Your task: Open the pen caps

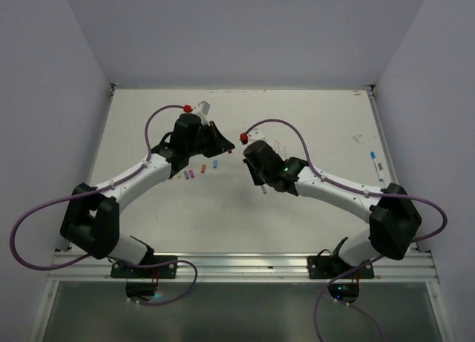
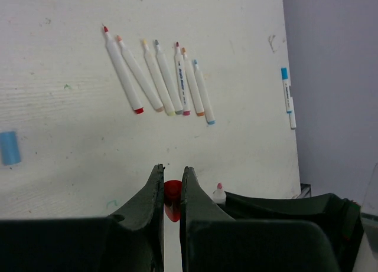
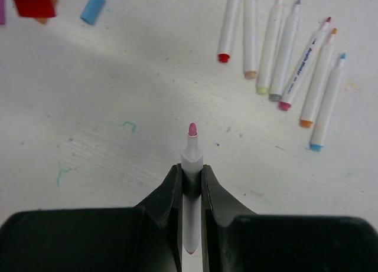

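Observation:
My left gripper (image 2: pixel 172 176) is shut on a small red pen cap (image 2: pixel 172 194), held well above the table. My right gripper (image 3: pixel 191 169) is shut on a white pen (image 3: pixel 191 147) whose bare pink tip points forward; that tip also shows in the left wrist view (image 2: pixel 219 191). In the top view the left gripper (image 1: pixel 225 145) and the right gripper (image 1: pixel 249 152) face each other, a short gap apart, at mid-table. Several uncapped white pens (image 2: pixel 159 77) lie in a row beyond them and also show in the right wrist view (image 3: pixel 283 53).
Loose caps (image 1: pixel 200 171) lie on the table under the left arm, among them a blue cap (image 3: pixel 93 6). One capped pen with a blue cap (image 2: pixel 287 97) lies near the table's right edge (image 1: pixel 375 164). Purple cables arch over both arms.

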Robot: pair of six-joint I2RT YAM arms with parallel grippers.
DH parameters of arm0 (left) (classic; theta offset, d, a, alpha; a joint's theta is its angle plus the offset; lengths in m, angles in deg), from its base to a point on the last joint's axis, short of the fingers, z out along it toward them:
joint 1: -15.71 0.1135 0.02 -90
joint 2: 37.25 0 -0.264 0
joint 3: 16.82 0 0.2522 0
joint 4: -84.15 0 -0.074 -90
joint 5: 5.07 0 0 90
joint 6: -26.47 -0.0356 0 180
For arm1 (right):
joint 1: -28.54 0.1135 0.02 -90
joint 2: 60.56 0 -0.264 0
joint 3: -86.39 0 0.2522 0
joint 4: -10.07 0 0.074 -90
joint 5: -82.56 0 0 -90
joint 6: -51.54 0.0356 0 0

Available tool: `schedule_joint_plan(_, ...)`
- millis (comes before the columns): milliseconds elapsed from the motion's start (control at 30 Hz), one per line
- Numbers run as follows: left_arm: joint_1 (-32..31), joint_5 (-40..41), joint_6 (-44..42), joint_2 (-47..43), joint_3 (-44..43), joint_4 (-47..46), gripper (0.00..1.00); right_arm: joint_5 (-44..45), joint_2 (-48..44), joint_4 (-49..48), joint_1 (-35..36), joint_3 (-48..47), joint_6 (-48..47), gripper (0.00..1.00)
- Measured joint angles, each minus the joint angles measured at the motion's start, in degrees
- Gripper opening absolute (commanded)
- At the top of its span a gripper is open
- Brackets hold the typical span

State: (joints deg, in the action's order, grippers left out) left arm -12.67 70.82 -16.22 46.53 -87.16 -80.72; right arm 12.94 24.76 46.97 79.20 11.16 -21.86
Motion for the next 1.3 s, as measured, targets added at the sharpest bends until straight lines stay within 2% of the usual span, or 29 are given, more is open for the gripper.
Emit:
schedule_joint_plan(100, 0.0, 1.1, -1.5, 1.2, -0.4, 1.5, 0.00, 1.2, 0.0, 1.2, -2.7, 0.1, -0.1, 0.00)
schedule_joint_plan(333, 0.0, 1.6, -4.7, 9.9, -1.3, 3.0, 0.00, 1.0, 0.2, 4.0, -20.5, -0.3, -3.0, 0.00)
schedule_joint_plan(433, -0.2, 2.6, -5.9, 13.1, -1.3, 3.9, 0.00, 1.1, 1.4, 4.1, -25.4, -1.1, -5.2, 0.00)
schedule_joint_plan(900, -0.6, 10.2, -10.6, 22.6, -8.3, 9.2, 0.01, -0.8, 17.8, -0.1, -29.3, -5.6, -9.0, 0.00)
schedule_joint_plan(933, -0.6, 10.9, -10.8, 23.0, -8.7, 9.7, 0.02, -0.8, 18.6, -0.3, -29.4, -6.1, -9.1, 0.00)
schedule_joint_plan(1067, -0.6, 13.5, -11.5, 23.9, -9.0, 11.2, 0.19, -1.0, 20.1, -1.6, -29.7, -7.2, -9.5, 0.00)
schedule_joint_plan(1133, -0.6, 14.3, -11.7, 24.0, -9.0, 11.4, 0.21, -1.2, 20.5, -2.0, -29.8, -7.4, -9.7, 0.00)
schedule_joint_plan(1300, -0.6, 15.5, -12.0, 24.0, -9.0, 11.3, 0.33, -2.3, 21.9, -2.6, -29.9, -8.2, -9.9, 0.00)
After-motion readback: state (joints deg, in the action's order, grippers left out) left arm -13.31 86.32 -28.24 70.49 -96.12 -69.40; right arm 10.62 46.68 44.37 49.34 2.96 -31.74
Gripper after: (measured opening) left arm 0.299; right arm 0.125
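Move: Below the left hand lies the put-down spot for its red cap, about 3 cm ahead, 4 cm left and 16 cm down; the blue cap sits some 3 cm left of that spot and 1 cm farther out, the orange cap about 8 cm left of it and 1 cm nearer. The right hand's pen goes to bare table 13 cm ahead, 16 cm right and 12 cm below; the teal pen lies 3 cm left of there, the orange-tipped one 6 cm left, both slightly farther out. Sinking about 16 cm while drifting a few cm left and forward, the left hand tips its fingers steeply down, brings the held red cap to the table beside the blue one and opens a little. The right hand swings its pen right and forward past the row, turning some 20 degrees clockwise, then lowers about 9 cm towards the spot beside the teal pen, grip kept. ##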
